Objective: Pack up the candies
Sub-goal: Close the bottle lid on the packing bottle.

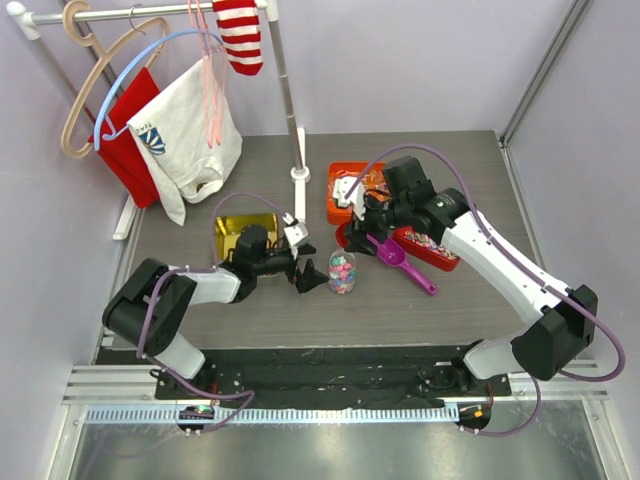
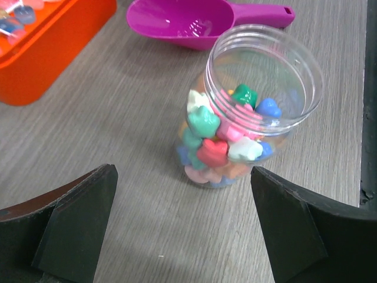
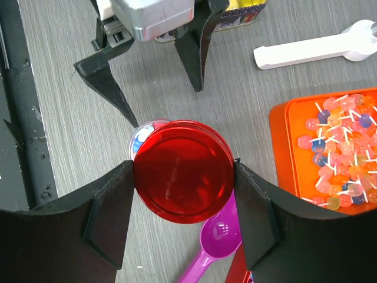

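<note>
A clear plastic jar (image 2: 259,88) stands open on the table, about two-thirds full of candies (image 2: 224,135) in mixed pink, green, blue, white and orange. My left gripper (image 2: 182,177) is open, its fingers spread wide just short of the jar (image 1: 341,272), touching nothing. My right gripper (image 3: 183,168) is shut on a round red lid (image 3: 184,171), held flat by its edges. The lid hangs above the jar (image 3: 140,137) and a little off to one side, hiding most of it. From above, the right gripper (image 1: 362,222) sits just behind the jar.
A purple scoop (image 1: 395,255) lies beside the jar. An orange tin (image 3: 283,135) of wrapped sweets and the white foot of a clothes rack lie behind it. A red tin (image 1: 430,250) sits right, a gold tin (image 1: 245,232) left. A clothes rack post (image 1: 300,175) stands at the back.
</note>
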Robot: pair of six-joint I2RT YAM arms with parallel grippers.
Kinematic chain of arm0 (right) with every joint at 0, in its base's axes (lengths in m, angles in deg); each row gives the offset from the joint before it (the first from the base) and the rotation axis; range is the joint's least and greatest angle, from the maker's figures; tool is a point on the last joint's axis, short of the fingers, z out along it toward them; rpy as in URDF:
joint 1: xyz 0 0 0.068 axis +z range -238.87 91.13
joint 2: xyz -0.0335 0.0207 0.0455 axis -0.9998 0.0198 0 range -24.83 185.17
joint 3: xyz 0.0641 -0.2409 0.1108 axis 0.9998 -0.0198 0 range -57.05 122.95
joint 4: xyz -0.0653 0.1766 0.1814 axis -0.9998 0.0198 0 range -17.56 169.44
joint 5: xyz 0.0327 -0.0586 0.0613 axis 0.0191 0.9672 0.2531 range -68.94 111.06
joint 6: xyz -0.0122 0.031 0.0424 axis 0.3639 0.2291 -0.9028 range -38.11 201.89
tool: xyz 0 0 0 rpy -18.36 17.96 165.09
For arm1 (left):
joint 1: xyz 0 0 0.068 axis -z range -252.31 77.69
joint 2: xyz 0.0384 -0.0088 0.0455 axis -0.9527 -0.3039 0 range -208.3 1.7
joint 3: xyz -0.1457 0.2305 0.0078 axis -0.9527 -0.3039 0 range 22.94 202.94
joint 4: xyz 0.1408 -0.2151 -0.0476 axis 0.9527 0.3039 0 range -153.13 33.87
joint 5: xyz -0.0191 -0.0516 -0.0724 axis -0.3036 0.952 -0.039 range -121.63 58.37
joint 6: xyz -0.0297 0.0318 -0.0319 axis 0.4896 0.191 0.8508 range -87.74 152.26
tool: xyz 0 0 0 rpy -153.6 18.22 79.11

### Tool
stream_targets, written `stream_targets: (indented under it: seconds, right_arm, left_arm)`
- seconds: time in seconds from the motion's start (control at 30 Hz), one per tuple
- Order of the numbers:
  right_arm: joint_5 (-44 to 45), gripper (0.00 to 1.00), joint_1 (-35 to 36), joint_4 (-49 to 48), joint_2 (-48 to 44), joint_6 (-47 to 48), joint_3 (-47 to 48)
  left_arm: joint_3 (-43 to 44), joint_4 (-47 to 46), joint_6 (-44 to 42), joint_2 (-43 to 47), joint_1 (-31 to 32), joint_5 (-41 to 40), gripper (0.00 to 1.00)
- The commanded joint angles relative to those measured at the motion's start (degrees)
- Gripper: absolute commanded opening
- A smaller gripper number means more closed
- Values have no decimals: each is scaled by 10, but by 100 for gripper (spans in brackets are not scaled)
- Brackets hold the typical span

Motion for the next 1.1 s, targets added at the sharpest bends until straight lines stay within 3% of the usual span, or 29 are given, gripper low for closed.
stream_targets:
  seconds: [0.0,0.27,0.57,0.8,0.93,1.07]
  right_arm:
    - [-19,38,-5,0,6,-8,42]
    - [-18,39,-8,5,7,-1,30]
    - [-14,41,-15,6,-10,1,22]
    - [-5,41,-23,6,-20,5,6]
    - [-2,41,-28,9,-21,7,4]
    - [0,41,-28,19,-15,10,8]
  left_arm:
    - [-14,-106,21,-28,1,32,100]
    - [-34,-251,77,-104,11,59,100]
    - [-28,-371,88,-184,37,35,100]
    - [-25,-431,43,-246,73,-18,100]
    - [-44,-469,-5,-255,90,-37,100]
    - [-41,-471,-2,-253,91,-39,100]
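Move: The packing bottle, full of candies, stands about 8 cm to the right of the open left hand, 1 cm nearer the base and, at its middle, some 5 cm lower; the purple scoop lies roughly 16 cm to the right of the bottle and 5 cm farther out, the gold box about 25 cm to its left and 9 cm farther out. From the right hand, which already holds the red lid, the bottle is about 6 cm back, 3 cm left and 17 cm below. The packing bottle's lower part is what the left hand goes for: the hand sinks about 6 cm while sliding some 5 cm to the right and a little back, its fingers staying wide open and ending with their tips either side of the bottle, not yet closing. The right hand keeps hold of the red lid high above and drifts only 1 to 2 cm to the right. ##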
